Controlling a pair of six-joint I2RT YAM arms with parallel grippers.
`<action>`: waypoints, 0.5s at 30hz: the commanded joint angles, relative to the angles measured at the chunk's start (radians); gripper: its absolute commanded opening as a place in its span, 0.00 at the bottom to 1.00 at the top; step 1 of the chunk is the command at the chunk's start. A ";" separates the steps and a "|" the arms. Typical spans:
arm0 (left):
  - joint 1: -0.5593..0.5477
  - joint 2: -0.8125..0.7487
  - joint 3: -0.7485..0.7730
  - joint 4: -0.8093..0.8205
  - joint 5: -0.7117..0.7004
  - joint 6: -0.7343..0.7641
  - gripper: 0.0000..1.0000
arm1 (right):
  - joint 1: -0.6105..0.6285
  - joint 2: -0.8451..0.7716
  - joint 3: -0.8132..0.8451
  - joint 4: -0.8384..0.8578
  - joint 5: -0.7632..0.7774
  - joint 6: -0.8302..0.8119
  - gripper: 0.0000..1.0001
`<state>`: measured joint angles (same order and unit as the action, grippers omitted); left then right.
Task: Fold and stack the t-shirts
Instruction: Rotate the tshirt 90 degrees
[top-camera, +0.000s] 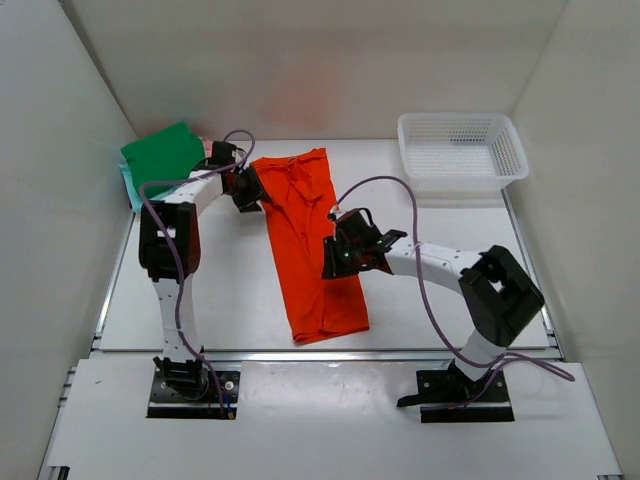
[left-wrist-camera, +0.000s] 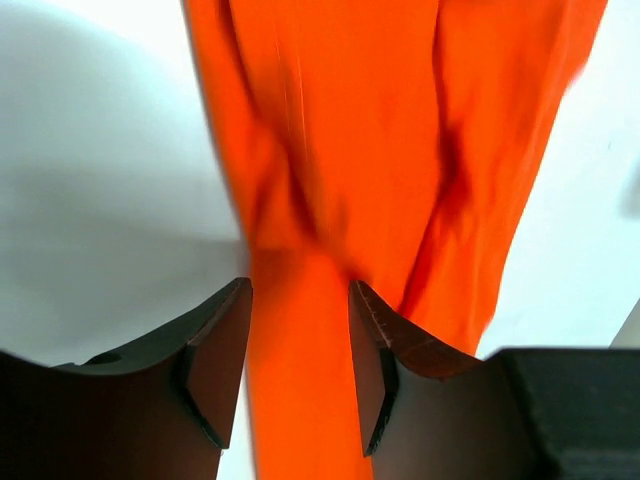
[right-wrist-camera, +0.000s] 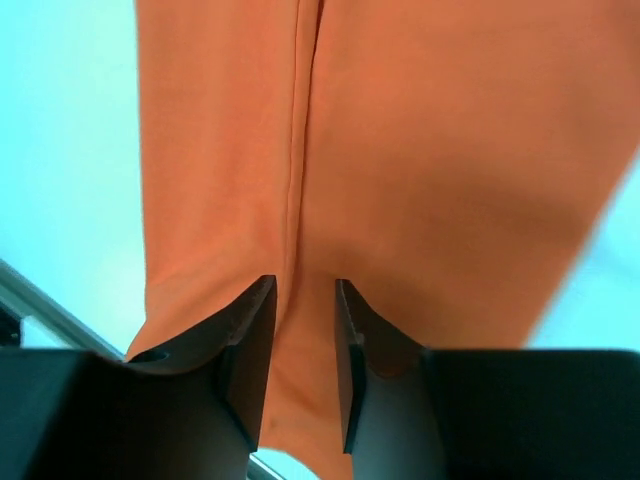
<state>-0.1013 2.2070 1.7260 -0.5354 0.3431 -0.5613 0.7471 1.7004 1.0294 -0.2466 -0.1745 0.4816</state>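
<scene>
The bright orange t-shirt (top-camera: 305, 240) lies on the table folded lengthwise into a long strip. My left gripper (top-camera: 250, 188) hovers at its upper left edge. In the left wrist view it (left-wrist-camera: 300, 285) stands open, with a band of orange cloth (left-wrist-camera: 380, 130) running under the gap. My right gripper (top-camera: 333, 260) is over the strip's right edge near the middle. The right wrist view shows it (right-wrist-camera: 305, 282) open above the orange cloth (right-wrist-camera: 420, 150), gripping nothing. A folded green t-shirt (top-camera: 160, 152) sits at the back left on a teal one (top-camera: 128, 185), with a pink edge (top-camera: 208, 148) beside it.
A white mesh basket (top-camera: 455, 118) stands at the back right. White walls close in the table on the left, back and right. The left arm's cable (top-camera: 165, 185) loops above the table's left side, and the right arm's cable (top-camera: 400, 185) arcs in front of the basket.
</scene>
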 joint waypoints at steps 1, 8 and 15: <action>-0.070 -0.231 -0.203 -0.014 0.039 0.022 0.55 | -0.034 -0.119 -0.029 -0.009 0.003 -0.035 0.28; -0.225 -0.713 -0.799 0.136 0.007 -0.161 0.54 | -0.037 -0.271 -0.166 -0.091 0.015 -0.052 0.25; -0.434 -0.969 -1.020 0.083 -0.108 -0.314 0.58 | -0.049 -0.376 -0.267 -0.181 0.082 0.026 0.29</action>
<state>-0.4843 1.3033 0.7620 -0.4618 0.3119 -0.7757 0.7063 1.3830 0.7811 -0.3920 -0.1360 0.4694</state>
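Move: The orange t-shirt lies lengthwise on the table. Its near left corner is about 41 cm back and 12 cm right of the left hand, with the metal rail some 4 cm farther back; its far end is 12 cm ahead and 10 cm right. From the right hand, the near right corner is 15 cm back and 10 cm right, the near left corner 19 cm back and 11 cm left. All lie roughly 3 cm lower. Left sweeps back about 28 cm, right slips back-right some 9 cm, both part-open towards the t-shirt's near corners. ##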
